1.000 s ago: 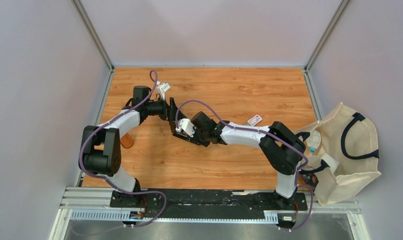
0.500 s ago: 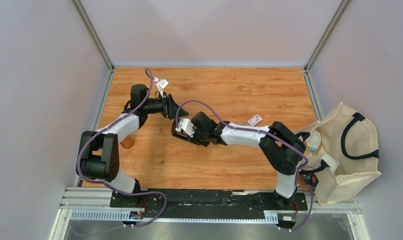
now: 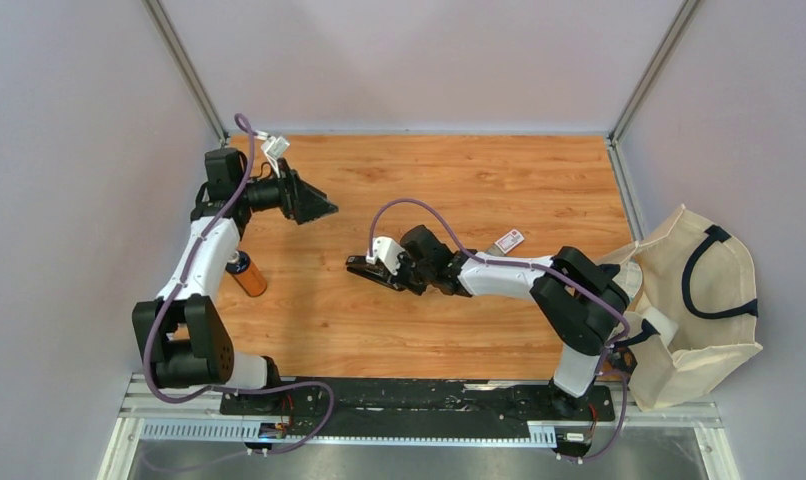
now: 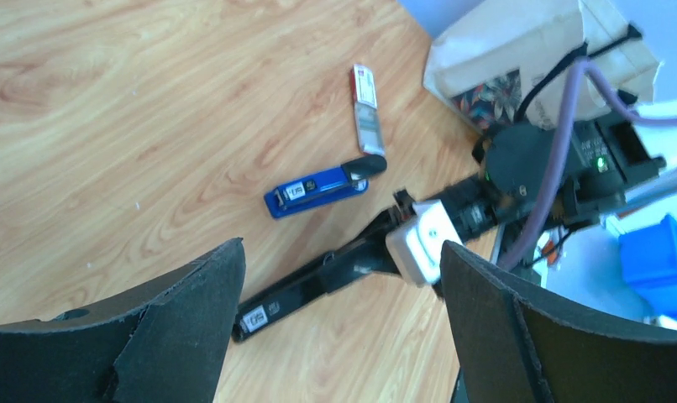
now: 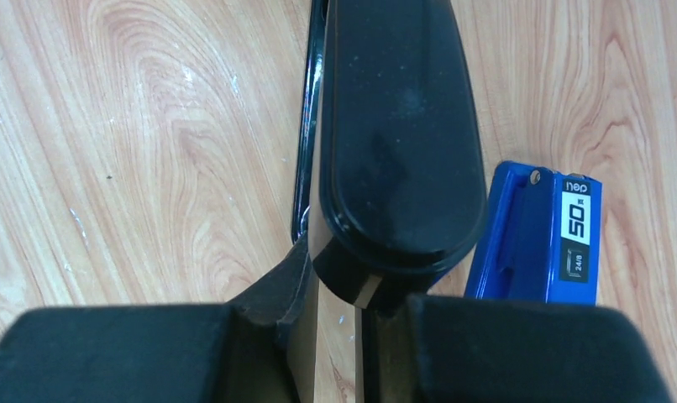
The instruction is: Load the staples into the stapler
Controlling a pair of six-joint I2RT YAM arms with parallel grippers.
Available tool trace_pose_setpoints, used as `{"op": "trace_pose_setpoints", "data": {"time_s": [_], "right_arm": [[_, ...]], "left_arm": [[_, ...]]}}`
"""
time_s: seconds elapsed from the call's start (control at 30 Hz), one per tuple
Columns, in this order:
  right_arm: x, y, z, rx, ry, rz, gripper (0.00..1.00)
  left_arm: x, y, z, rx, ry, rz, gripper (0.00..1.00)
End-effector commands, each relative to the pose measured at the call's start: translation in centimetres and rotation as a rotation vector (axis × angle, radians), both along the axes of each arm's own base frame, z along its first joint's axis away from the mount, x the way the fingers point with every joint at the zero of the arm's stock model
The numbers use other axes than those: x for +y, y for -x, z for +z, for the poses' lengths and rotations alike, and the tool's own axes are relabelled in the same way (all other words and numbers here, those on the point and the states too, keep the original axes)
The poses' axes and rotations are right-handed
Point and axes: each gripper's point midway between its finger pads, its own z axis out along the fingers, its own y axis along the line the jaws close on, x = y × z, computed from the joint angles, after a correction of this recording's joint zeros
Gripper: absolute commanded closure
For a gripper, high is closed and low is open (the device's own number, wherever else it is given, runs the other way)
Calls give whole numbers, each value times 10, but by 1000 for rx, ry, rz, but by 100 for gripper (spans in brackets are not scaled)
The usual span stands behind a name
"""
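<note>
A long black stapler (image 3: 362,268) lies low over the wooden table near its middle. My right gripper (image 3: 381,272) is shut on its rear end. In the right wrist view the stapler (image 5: 394,126) runs away from the gripper (image 5: 356,294), whose fingers (image 5: 289,281) pinch its rounded back. The left gripper (image 3: 324,208) hangs open and empty at the back left, well away from the stapler. Between its wide jaws its camera sees the stapler (image 4: 289,295). The staples' small white box with a red label (image 3: 509,240) (image 4: 366,101) lies just behind the right arm.
A small blue stapler (image 5: 541,235) (image 4: 318,189) lies just beside the black one. An orange and blue tube (image 3: 247,275) rests by the left arm. A cream tote bag (image 3: 699,300) stands off the table's right edge.
The left arm has swung away from the black stapler to the back left, still open. The right gripper stays shut on the stapler, in about the same place.
</note>
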Motion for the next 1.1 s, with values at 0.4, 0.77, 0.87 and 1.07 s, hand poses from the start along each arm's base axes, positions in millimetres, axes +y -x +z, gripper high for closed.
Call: {"op": "trace_pose_setpoints", "data": {"time_s": [0.4, 0.77, 0.87, 1.07], "right_arm": [[-33, 3, -9, 77, -28, -28, 96], [-34, 2, 2, 41, -33, -12, 90], [-36, 2, 6, 33, -32, -9, 90], [-38, 6, 8, 39, -24, 6, 90]], "left_arm": [[11, 69, -11, -2, -112, -117, 7], [41, 103, -19, 50, -148, -96, 7], [50, 106, -16, 48, -137, -62, 7], [53, 110, -13, 61, -77, -58, 7]]}}
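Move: The right hand already pinches the hinge end of the black stapler, whose middle lies about 8 cm left and 2 cm ahead of it at its own height. The blue stapler lies some 7 cm ahead and 5 cm right, the staple box about 20 cm right and 9 cm ahead. From the empty left hand the black stapler is roughly 15 cm right, 6 cm back and 22 cm down; the orange bottle stands 12 cm left, 8 cm back. The left hand, wide open and already clear of the black stapler, draws back about 10 cm, first straight back and sinking some 3 cm, then swinging about 6 cm left as well, towards the orange bottle's side. The right hand keeps its pinch on the stapler's hinge end and shifts it about 2.5 cm to the right, first quickly and then easing while it creeps up nearly 1 cm, turning only about 5 degrees. ##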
